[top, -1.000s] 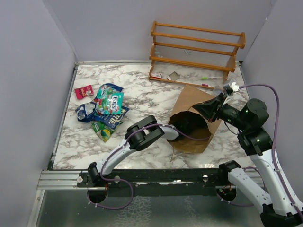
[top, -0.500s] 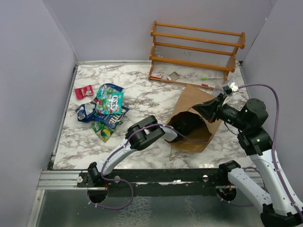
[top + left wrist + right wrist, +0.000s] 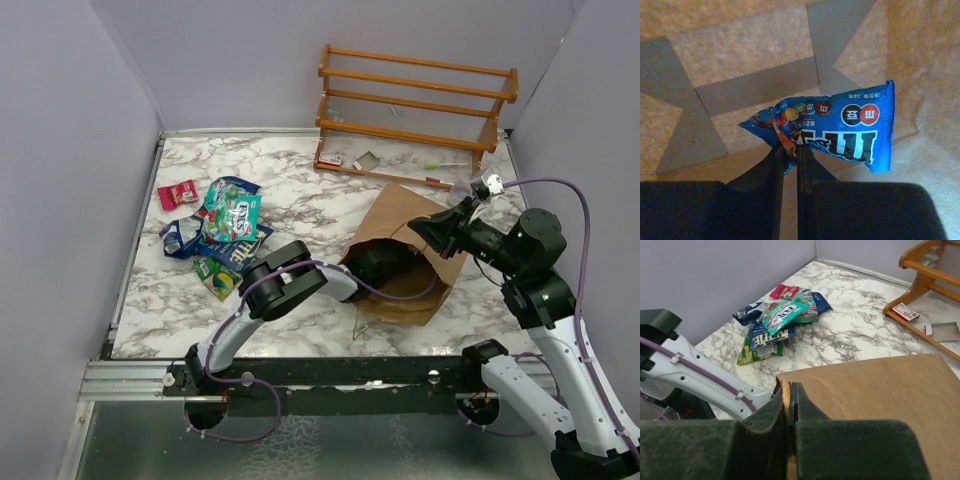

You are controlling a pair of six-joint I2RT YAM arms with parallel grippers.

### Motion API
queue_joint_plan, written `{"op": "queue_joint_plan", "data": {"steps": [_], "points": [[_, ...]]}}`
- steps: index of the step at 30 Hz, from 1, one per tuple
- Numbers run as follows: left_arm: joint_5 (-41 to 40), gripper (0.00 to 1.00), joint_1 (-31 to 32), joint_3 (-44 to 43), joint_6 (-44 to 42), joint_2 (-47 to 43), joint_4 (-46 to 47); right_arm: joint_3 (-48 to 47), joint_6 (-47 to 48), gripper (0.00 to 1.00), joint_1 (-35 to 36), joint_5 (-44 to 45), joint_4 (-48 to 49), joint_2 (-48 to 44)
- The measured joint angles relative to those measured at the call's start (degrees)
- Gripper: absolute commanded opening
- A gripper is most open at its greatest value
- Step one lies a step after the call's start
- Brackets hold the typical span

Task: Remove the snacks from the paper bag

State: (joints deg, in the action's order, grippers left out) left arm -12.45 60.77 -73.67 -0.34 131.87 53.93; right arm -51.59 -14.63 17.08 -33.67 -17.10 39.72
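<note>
The brown paper bag (image 3: 408, 212) lies on its side, mouth toward the near left. My right gripper (image 3: 790, 390) is shut on its upper rim (image 3: 875, 390), holding the mouth up. My left gripper (image 3: 791, 150) is inside the bag, shut on the left end of a blue packet with white lettering (image 3: 840, 127), which hangs just above the bag's floor (image 3: 740, 60). From above, that gripper (image 3: 375, 262) shows only as a dark shape in the mouth. Several other snacks (image 3: 228, 225) lie heaped on the marble at the left, with a small red packet (image 3: 178, 193) beside them.
An orange wooden rack (image 3: 415, 105) stands at the back right, with small scraps (image 3: 365, 160) on its base. The left arm's white link (image 3: 705, 377) crosses between the snack heap (image 3: 785, 315) and the bag. Grey walls close in the left, back and right.
The left gripper has shut on the blue packet inside the bag. The left arm has drawn back a little toward the left. The right gripper keeps hold of the rim.
</note>
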Motion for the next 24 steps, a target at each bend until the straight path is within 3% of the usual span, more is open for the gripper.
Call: {"op": "queue_joint_plan", "data": {"steps": [14,24], "points": [[3.02,0.0,3.58,16.65,1.27,-18.64,-5.2,0.15,0.09,0.02,0.0,9.31,0.57,-0.22],[6.19,0.0,5.62,31.3,2.99,-47.6,-18.49,1.46,0.11,0.02,0.0,15.58,3.37,-0.33]]}}
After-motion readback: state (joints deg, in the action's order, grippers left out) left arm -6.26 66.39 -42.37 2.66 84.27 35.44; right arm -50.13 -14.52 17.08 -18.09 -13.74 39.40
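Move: The snack pile lies about 50 cm left of the left hand, 10 cm farther out and 5 cm lower; the red packet is 61 cm left and 21 cm ahead. The paper bag's mouth is some 10 cm back, 8 cm left and 5 cm above. From the right hand, the snack pile is about 51 cm left, 24 cm ahead and 30 cm below. Left hand draws the pinched M&M's packet back, up and left, about 20 cm; right shifts the bag's rim forward-right. ##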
